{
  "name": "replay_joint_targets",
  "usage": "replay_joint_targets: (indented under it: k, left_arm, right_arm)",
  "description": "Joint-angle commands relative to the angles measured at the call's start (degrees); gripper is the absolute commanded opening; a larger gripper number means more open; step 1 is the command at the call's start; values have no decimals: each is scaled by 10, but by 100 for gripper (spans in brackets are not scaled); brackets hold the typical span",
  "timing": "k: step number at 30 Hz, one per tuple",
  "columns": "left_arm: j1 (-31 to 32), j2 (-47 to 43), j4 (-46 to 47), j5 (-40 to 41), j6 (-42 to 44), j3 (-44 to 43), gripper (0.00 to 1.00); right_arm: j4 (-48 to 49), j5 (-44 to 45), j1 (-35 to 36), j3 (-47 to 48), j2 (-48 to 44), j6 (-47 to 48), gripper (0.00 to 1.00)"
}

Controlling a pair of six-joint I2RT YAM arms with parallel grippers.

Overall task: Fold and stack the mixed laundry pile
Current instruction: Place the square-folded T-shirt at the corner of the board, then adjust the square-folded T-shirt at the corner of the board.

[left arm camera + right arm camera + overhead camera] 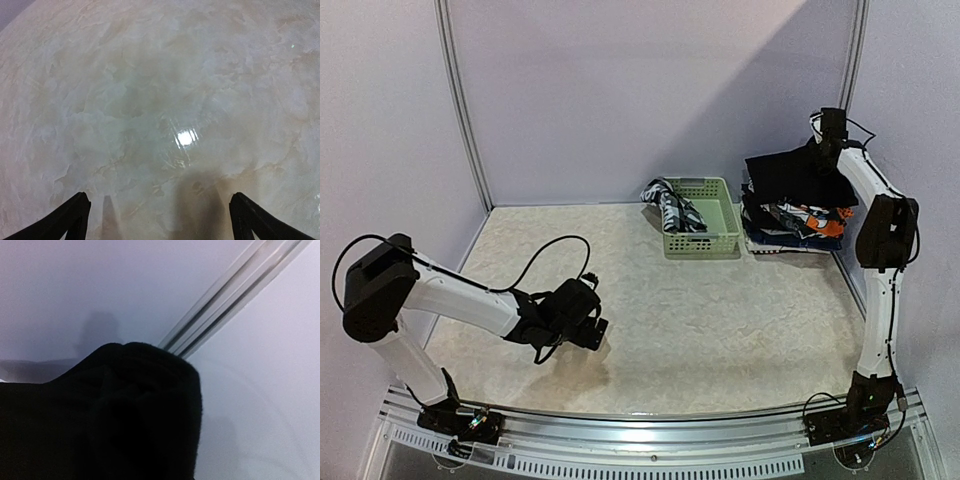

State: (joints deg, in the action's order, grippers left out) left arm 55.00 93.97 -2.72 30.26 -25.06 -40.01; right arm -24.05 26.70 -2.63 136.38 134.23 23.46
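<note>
The laundry pile stands as a stack of folded pieces (788, 228) at the back right corner, orange, blue and white prints showing at its side. A large black cloth (790, 175) lies on top of it. My right gripper (823, 155) reaches down onto that cloth's right edge and is shut on it. In the right wrist view the bunched black cloth (125, 415) covers the fingers completely. A black-and-white checked shirt (672, 207) hangs over the left rim of the basket. My left gripper (160, 200) hovers low over the bare table at the front left, open and holding nothing.
A pale green slotted basket (712, 238) sits at the back centre, just left of the stack. The marbled tabletop (720, 320) stretches between the arms. The enclosure's walls and a metal post (235, 295) stand close behind the right gripper.
</note>
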Motion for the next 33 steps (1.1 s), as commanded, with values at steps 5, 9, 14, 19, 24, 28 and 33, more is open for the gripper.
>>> replay_joint_targets:
  k: [5, 9, 14, 19, 24, 28, 33]
  left_arm:
    - [10, 23, -7, 14, 8, -25, 99]
    - [10, 31, -8, 15, 9, -33, 100]
    - [10, 36, -9, 15, 7, -35, 100]
    - [10, 28, -10, 16, 2, -31, 100]
    - [11, 20, -3, 16, -3, -18, 100]
    - [12, 15, 6, 14, -5, -10, 100]
    - [17, 9, 17, 5, -3, -6, 100]
  right_arm:
    - [69, -6, -16, -8, 30, 32, 0]
    - [88, 1, -16, -7, 41, 40, 0]
    - [110, 32, -16, -8, 54, 47, 76]
    - [114, 57, -15, -10, 44, 15, 99]
    - [103, 54, -7, -37, 7, -27, 99]
    - [108, 7, 10, -122, -54, -69, 99]
    - [94, -101, 16, -192, -129, -166, 95]
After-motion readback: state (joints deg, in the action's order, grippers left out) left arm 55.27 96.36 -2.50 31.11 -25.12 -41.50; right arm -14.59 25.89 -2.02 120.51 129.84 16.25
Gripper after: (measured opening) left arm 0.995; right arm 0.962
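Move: The black folded T-shirt is already pinched in my right hand and draped over the clothes stack, whose middle lies about 10 cm left, 5 cm back and some 18 cm below that hand. The green basket sits roughly 24 cm to the left of the stack and about level with it, the striped cloth in it another 8 cm left. From my idle left hand the stack is around 33 cm ahead, 48 cm right and a little above. I ease my right hand about 2 cm down, with a slight shift forward and right, then open the fingers wide and let the T-shirt's far right part go above the stack. Once open, the hand rises about a centimetre as it edges right, then sinks some 4 cm while drawing back and left, its left side rolling up roughly 10 degrees. ##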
